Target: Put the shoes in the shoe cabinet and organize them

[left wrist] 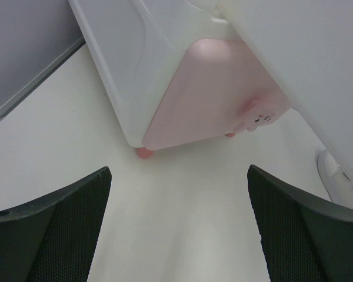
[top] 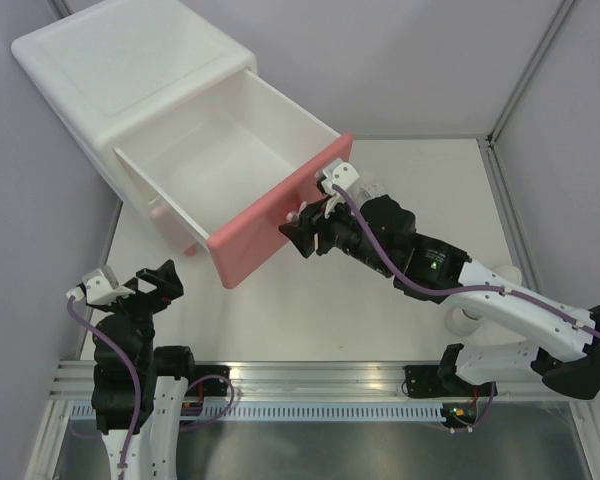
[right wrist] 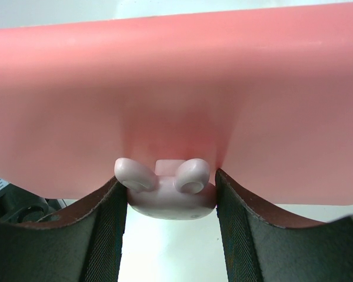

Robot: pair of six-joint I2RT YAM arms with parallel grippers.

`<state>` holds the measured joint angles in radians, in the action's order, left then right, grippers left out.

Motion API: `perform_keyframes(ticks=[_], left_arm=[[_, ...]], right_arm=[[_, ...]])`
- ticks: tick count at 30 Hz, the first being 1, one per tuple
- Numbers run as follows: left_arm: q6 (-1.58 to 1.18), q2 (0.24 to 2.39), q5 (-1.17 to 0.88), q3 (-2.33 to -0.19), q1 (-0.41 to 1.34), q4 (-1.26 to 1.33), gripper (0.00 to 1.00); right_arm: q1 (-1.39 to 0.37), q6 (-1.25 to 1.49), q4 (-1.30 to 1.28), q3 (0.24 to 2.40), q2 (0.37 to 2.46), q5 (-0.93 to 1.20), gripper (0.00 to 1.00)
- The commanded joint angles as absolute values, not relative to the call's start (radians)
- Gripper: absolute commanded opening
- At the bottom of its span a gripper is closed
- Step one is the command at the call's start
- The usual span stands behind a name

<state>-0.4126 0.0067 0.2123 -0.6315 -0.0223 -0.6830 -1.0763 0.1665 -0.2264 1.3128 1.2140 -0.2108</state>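
Observation:
The shoe cabinet (top: pixel 130 70) stands at the back left, its darker pink upper drawer (top: pixel 280 215) pulled far out with nothing inside. My right gripper (top: pixel 305 222) is shut on that drawer's bunny knob (right wrist: pixel 170 194), one finger pressed against each side. Low at the near left my left gripper (top: pixel 130 283) hangs open and holds nothing. It faces the closed pale pink lower drawer (left wrist: pixel 212 94) and its knob (left wrist: pixel 257 116). A white rounded shape (left wrist: pixel 340 176), apparently part of a shoe, shows at the right edge of the left wrist view. Similar white bits (top: pixel 467 320) peek from under the right arm.
The open drawer overhangs the table in front of the cabinet. Grey walls close in on the left and back, and a metal rail (top: pixel 280 375) runs along the near edge. A pink cabinet foot (left wrist: pixel 144 152) rests on the white tabletop (top: pixel 280 320).

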Motion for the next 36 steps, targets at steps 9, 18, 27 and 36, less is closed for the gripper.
perform_keyframes(ticks=[9,18,27,36], left_arm=[[-0.402,-0.074,0.239,-0.641,-0.028,-0.670,0.99],[-0.400,-0.075,0.239,-0.641,-0.028,-0.670,0.99],[-0.402,-0.074,0.241,-0.643,-0.028,-0.670,0.99],[-0.402,-0.075,0.239,-0.641,-0.028,-0.672,0.99]], right_arm=[[-1.103,0.253,-0.198,1.278,1.140,-0.186,0.03],[-1.111,0.276,-0.236,1.266,1.095,-0.199,0.03],[-1.111,0.291,-0.256,1.210,1.057,-0.213,0.34],[-1.109,0.301,-0.359,1.218,1.014,-0.206,0.92]])
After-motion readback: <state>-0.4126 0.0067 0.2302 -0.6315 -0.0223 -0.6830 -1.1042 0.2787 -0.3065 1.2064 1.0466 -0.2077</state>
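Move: Between the right fingers already is the rabbit knob of the upper drawer, right at the hand point. The open drawer's middle lies about 10 cm ahead, 10 cm left and 4 cm lower; the cabinet mouth some 17 cm ahead and 17 cm left, level in height. A white shoe lies on the table roughly 20 cm ahead, 18 cm right and 33 cm below. From the idle left hand the knob is about 28 cm right, 6 cm ahead and 12 cm higher. Keeping its pinch on the rabbit knob, the right hand finishes the pull slowly, back and then also rightward, about 2 cm each way, out from the cabinet, with the fingers tipping down some 5 degrees. Near the end the fingers spread from part-open to nearly wide, letting go of the knob, as the hand draws about 1.5 cm farther back and right. ##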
